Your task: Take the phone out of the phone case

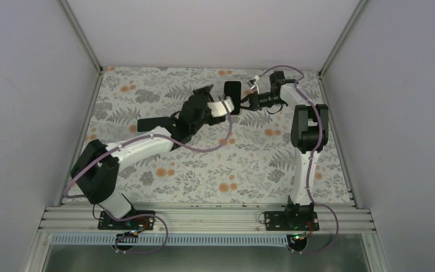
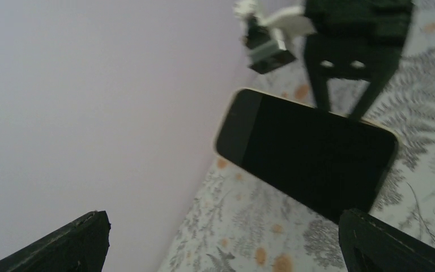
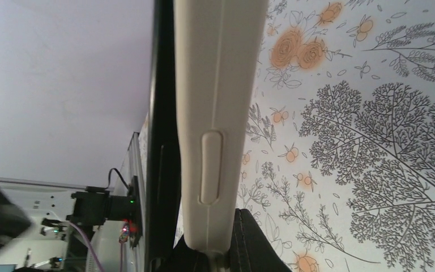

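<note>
The phone (image 2: 311,156), a black screen inside a cream phone case (image 3: 218,107), is held up on edge above the flowered table near the back wall. My right gripper (image 3: 222,252) is shut on the case's lower end, its dark finger (image 3: 255,243) pressed against the cream side; in the top view the right gripper (image 1: 245,103) sits just right of the phone (image 1: 232,95). My left gripper (image 2: 221,249) is open wide, facing the screen, with its right fingertip (image 2: 391,243) close to the phone's lower corner. Nothing is between its fingers. From above, the left gripper (image 1: 229,109) is next to the phone.
The flowered table cover (image 1: 204,170) is walled by pale panels on the left, back and right. An aluminium rail (image 1: 204,218) carrying both arm bases runs along the near edge. Purple cables hang along both arms.
</note>
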`<action>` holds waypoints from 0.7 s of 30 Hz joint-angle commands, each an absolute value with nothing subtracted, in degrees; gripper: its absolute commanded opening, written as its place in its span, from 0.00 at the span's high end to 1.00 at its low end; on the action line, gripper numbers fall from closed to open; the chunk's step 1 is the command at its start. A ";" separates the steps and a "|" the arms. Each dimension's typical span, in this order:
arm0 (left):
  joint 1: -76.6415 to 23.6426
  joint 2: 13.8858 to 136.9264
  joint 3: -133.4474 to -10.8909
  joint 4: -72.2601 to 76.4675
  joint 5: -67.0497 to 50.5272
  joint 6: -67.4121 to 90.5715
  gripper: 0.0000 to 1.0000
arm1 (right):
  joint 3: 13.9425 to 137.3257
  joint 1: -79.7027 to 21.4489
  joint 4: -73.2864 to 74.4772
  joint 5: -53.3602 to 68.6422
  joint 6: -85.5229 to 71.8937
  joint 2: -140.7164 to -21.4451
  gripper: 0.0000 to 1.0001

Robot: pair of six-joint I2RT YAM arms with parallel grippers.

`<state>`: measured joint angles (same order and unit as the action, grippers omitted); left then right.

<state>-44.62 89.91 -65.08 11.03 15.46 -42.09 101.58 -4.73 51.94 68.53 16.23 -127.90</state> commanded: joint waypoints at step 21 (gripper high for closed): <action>-51.40 104.82 -66.10 24.93 17.49 -49.42 0.00 | 99.71 -3.51 47.07 77.42 9.88 -126.65 0.97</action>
<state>-50.72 104.60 -64.38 24.62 17.37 -49.93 100.05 -3.97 49.12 72.14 11.31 -130.34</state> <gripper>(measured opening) 0.999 0.070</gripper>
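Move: The cased phone hangs screen-up, roughly lengthwise to the arms, from the right fingers; its middle is about 4 cm left and 3 cm ahead of the right hand. From the open left hand it lies about 8 cm ahead, 9 cm right and 15 cm lower. The right fingertips are about 5 cm ahead of the left hand, 13 cm to its right and 14 cm below; the spare phone lies about 26 cm left, level fore-and-aft, some 26 cm down. Still pinching the case by its right long edge, the right hand almost holds its place, sinking just over a centimetre and rolling slightly. The left hand comes down about 8 cm and across to the right some 7 cm towards the phone's near end. Its drop comes quickly at first, pauses, then resumes; the wrist turns about 10 degrees and the fingers stay wide open. ##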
